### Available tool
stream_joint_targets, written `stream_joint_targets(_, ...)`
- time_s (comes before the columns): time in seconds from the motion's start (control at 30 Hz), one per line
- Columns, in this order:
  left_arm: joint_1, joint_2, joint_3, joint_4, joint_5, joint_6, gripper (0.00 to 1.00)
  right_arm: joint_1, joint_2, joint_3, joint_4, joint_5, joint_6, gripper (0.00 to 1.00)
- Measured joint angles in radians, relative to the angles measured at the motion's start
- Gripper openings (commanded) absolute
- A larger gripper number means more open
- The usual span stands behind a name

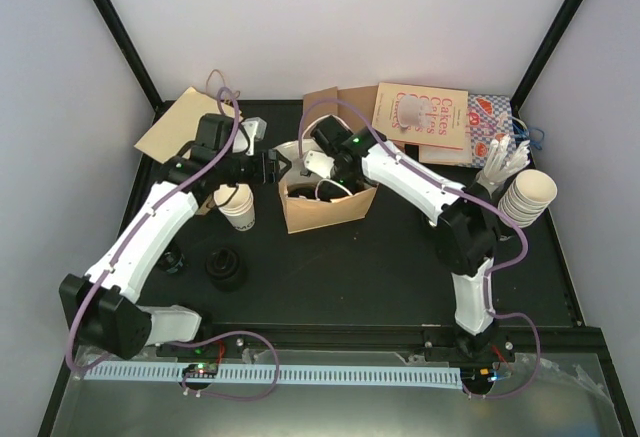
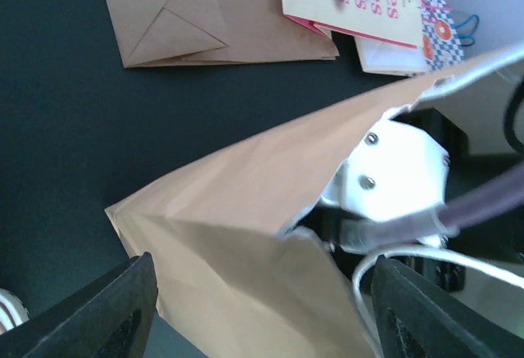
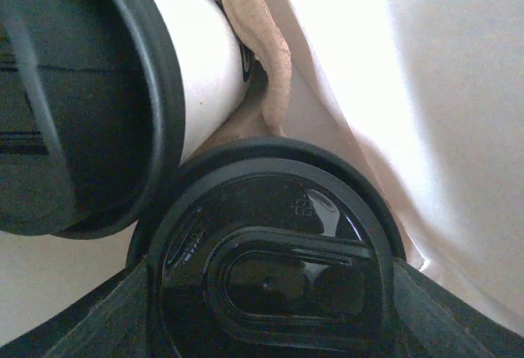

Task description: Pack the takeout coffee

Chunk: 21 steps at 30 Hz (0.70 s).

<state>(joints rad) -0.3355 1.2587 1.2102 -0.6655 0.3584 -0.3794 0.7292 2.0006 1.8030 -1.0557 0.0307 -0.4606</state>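
A tan paper bag (image 1: pixel 322 212) stands open mid-table. My right gripper (image 3: pixel 270 292) reaches down inside it, shut on the takeout coffee (image 3: pixel 270 251), with a finger pressed on each side of its round black lid. A second lidded white cup (image 3: pixel 209 63) lies beside it in the bag. In the top view that cup's black lid shows left of the right gripper. My left gripper (image 1: pixel 272 169) is at the bag's left rim. In the left wrist view its fingers (image 2: pixel 106 317) stand wide apart, open, with the bag's paper wall (image 2: pixel 246 235) between them.
A stack of lidless white cups (image 1: pixel 238 207) stands left of the bag, with black lids (image 1: pixel 224 267) nearer the front. A stack of white cups (image 1: pixel 525 197) lies at the right. Flat paper bags (image 1: pixel 180 122) and a cake booklet (image 1: pixel 425 115) lie at the back.
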Motion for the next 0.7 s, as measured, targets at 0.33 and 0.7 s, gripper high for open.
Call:
stream_joint_targets(0.33,0.000,0.105,0.088,-0.047,-0.061,0.006,0.54,0.003,-0.023,-0.027,0.019,0.019,0.014,0.61)
stream_joint_targets(0.7,0.000,0.129,0.117,-0.088,-0.067,0.011,0.49,-0.012,-0.009,0.040,-0.088,0.076,0.015,1.00)
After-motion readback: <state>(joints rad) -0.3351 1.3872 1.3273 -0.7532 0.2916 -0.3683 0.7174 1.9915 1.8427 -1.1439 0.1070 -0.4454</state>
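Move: The left hand's parted fingers are astride the paper bag's left rim, its edge about 2 cm to their right, 1 cm ahead and 3 cm lower. The paper cup stack is roughly 11 cm left and 6 cm back of this hand, 17 cm lower. Inside the bag the right hand holds a lidded cup, its middle straight below by some 4 cm; the other lidded cup leans about 7 cm left, 1 cm back and 4 cm lower. The right fingers still grip the cup's lid inside the bag, then spread fully and let go as the hand eases about 2 cm to the right and 1 cm up. Meanwhile the left hand goes some 2 cm forward and 1.5 cm down along the bag's left rim, its fingers closing part-way with the wall between them. ##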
